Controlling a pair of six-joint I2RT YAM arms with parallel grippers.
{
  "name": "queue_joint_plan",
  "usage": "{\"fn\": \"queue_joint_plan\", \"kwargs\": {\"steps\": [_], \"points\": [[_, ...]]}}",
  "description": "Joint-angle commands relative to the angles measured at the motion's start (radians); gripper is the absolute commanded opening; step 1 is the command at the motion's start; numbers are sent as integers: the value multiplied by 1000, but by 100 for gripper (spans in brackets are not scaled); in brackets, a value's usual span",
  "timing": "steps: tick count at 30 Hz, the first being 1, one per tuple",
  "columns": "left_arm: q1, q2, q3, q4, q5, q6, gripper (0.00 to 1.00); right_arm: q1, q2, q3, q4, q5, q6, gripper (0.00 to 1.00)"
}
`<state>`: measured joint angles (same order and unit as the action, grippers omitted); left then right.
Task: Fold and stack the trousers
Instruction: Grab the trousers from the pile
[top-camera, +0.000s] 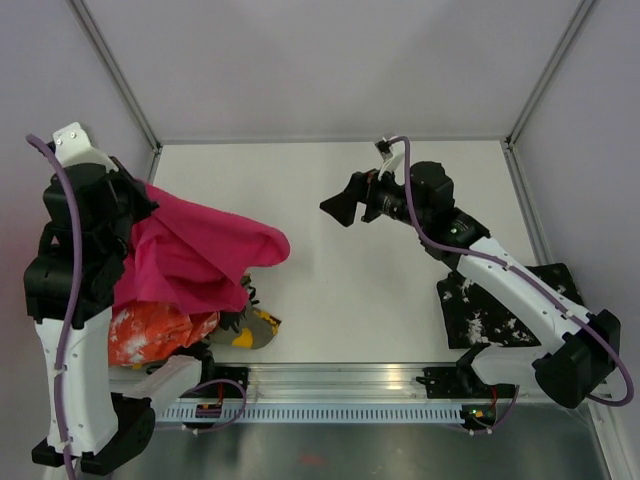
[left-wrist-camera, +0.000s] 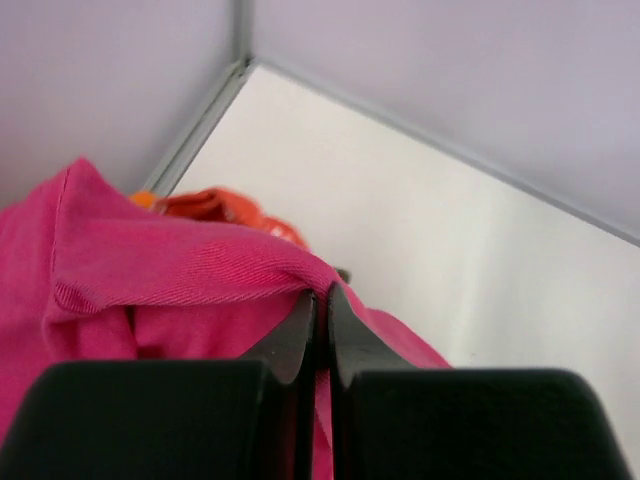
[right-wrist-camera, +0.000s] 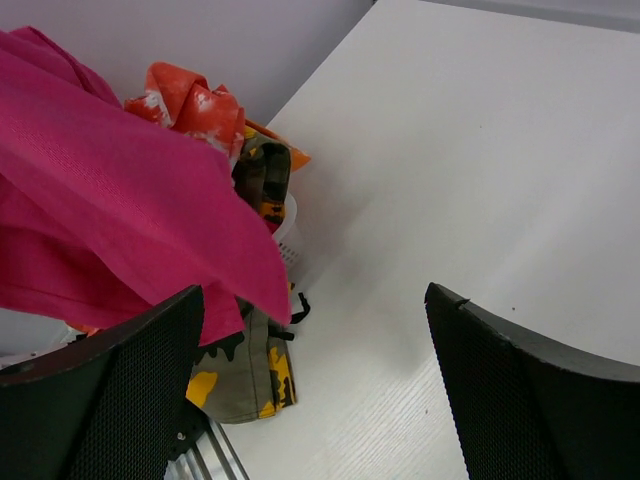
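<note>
The magenta-pink trousers (top-camera: 195, 255) hang lifted at the left, held by my left gripper (top-camera: 140, 205), whose jaws are shut on a fold of the pink cloth (left-wrist-camera: 200, 265). Under them lie the orange-white mottled trousers (top-camera: 150, 333) and the olive-yellow camouflage trousers (top-camera: 250, 325). The black trousers with white splatters (top-camera: 500, 305) lie flat at the right under my right arm. My right gripper (top-camera: 340, 208) is open and empty above the table's middle, pointing left at the pink trousers (right-wrist-camera: 120, 200), apart from them.
A white basket (right-wrist-camera: 290, 235) holds the orange (right-wrist-camera: 190, 100) and camouflage (right-wrist-camera: 245, 365) trousers at the left. A metal rail (top-camera: 330, 385) runs along the near edge. Walls close the table (top-camera: 350, 290) on the left, back and right.
</note>
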<state>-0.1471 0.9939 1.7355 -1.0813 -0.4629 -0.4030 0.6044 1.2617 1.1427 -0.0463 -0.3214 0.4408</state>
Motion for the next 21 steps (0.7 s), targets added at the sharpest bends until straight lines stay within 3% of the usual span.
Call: {"fn": "queue_joint_plan", "kwargs": {"steps": [1,7,8,11,15,21], "points": [[-2,72,189,158,307,179,2,9,19,68,16,8,1,98],[-5,265,479,211,565,199,2,8,-11,81,-61,286,76,98],[-6,288,508,230,598,187,2,8,-19,84,-87,406,88,98],[-28,362,538,360,719,104,2,2,-59,72,-180,553,134,98],[-285,491,530,494,641,116,2,-37,-134,35,-294,753,199,98],[-400,690,452,642,624,16,2,-114,-275,-46,-337,843,170,98]]}}
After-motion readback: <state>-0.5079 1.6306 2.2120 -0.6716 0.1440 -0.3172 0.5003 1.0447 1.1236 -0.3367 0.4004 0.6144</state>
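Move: The left hand already grips the pink trousers by their upper edge, and the clear middle of the table lies about 12 cm ahead, 32 cm to its right and some 43 cm below. The orange cloth pile is roughly 6 cm back, 6 cm to the left and 30 cm below that hand; the grey-yellow cloth is about 12 cm back and 13 cm right, some 40 cm down. From the open right hand, the trousers' loose end lies about 14 cm left, 6 cm back and 14 cm below. Keeping the trousers pinched in its shut fingers, the left hand swings about 28 cm right and 14 cm forward, from above the pile towards the middle of the table, first climbing some 12 cm and then sinking about 5, while it turns nearly 55 degrees clockwise. The right hand, empty and wide open, pushes forward a few centimetres, then sweeps about 17 cm right ahead of the incoming cloth, turning clockwise nearly as far. ##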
